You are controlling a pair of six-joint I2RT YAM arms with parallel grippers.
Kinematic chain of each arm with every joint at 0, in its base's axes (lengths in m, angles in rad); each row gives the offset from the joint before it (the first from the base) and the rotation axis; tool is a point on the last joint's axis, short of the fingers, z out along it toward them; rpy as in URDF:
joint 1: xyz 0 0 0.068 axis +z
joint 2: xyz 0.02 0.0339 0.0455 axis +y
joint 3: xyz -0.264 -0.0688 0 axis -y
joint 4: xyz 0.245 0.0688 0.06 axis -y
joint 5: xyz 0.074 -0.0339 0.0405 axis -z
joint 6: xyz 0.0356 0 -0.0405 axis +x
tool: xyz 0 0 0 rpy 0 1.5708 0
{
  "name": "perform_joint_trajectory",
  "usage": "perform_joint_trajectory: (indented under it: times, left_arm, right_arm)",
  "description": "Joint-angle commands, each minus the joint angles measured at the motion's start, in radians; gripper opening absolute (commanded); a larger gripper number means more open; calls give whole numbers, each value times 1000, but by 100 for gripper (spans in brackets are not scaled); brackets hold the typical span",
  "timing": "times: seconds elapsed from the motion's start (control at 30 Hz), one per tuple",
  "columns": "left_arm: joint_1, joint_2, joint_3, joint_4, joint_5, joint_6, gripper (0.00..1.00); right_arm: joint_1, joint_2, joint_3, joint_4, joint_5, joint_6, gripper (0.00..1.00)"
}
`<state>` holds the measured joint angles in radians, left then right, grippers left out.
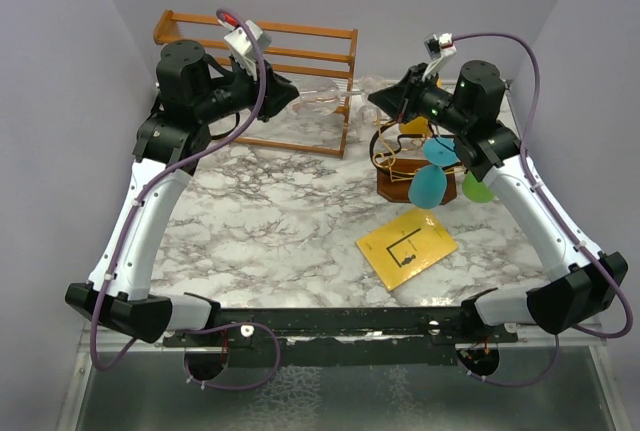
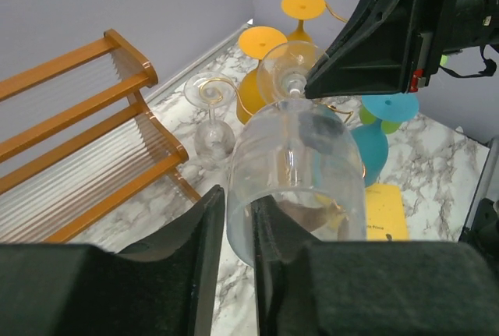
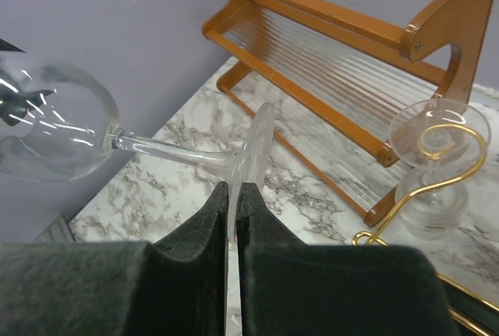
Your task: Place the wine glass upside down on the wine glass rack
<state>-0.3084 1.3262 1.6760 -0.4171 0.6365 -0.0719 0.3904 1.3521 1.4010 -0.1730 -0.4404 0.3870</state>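
A clear wine glass hangs on its side in the air between both arms. My left gripper holds the rim of its bowl, one finger inside and one outside the glass wall. My right gripper is shut on the edge of the round foot, and the stem runs left to the bowl. The wine glass rack, gold wire on a dark wooden base, stands just right of and below the glass. One gold hook curls over a second clear glass.
Orange, blue and green glasses hang upside down on the rack. An orange-brown slatted shelf stands at the back, close behind the left gripper. A yellow card lies on the marble table.
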Motion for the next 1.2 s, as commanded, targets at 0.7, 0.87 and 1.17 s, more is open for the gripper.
perform_joint_trajectory:
  times: [0.7,0.87,1.17]
  left_arm:
    - [60,-198,-80,-146,-237,235,84]
    - [92,-218,-104,-132,-269,234,87]
    - [144,-253,-165,-105,-288,219,88]
  right_arm:
    - [95,-57,75,-166,128,-846,1]
    - [178,-64,52,-245,180,-1017,1]
    - [254,-79,-9,-285,263,-1210,1]
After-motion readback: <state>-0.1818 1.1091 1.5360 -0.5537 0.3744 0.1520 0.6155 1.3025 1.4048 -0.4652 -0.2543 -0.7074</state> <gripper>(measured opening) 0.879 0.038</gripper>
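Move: My right hand, pinching the wine glass by its foot, is bound for the empty near-left hook of the rack, roughly 2 cm back, 3 cm right and 14 cm below. The hung clear glass is some 12 cm ahead, level sideways, 21 cm down; the blue glass is 2 cm back, 14 cm right, 21 cm down. My left hand is at the wine glass's rim; the glass's middle is about 8 cm right, 1 cm ahead and 4 cm lower. I open my left hand wide off the bowl and take it about 10 cm left, turning some 20 degrees counter-clockwise. My right hand keeps its pinch on the foot, draws the glass about 4 cm right and a little forward, then swings back and left and sinks some 4 cm towards the hook, rolling about 60 degrees so the bowl tips down. ##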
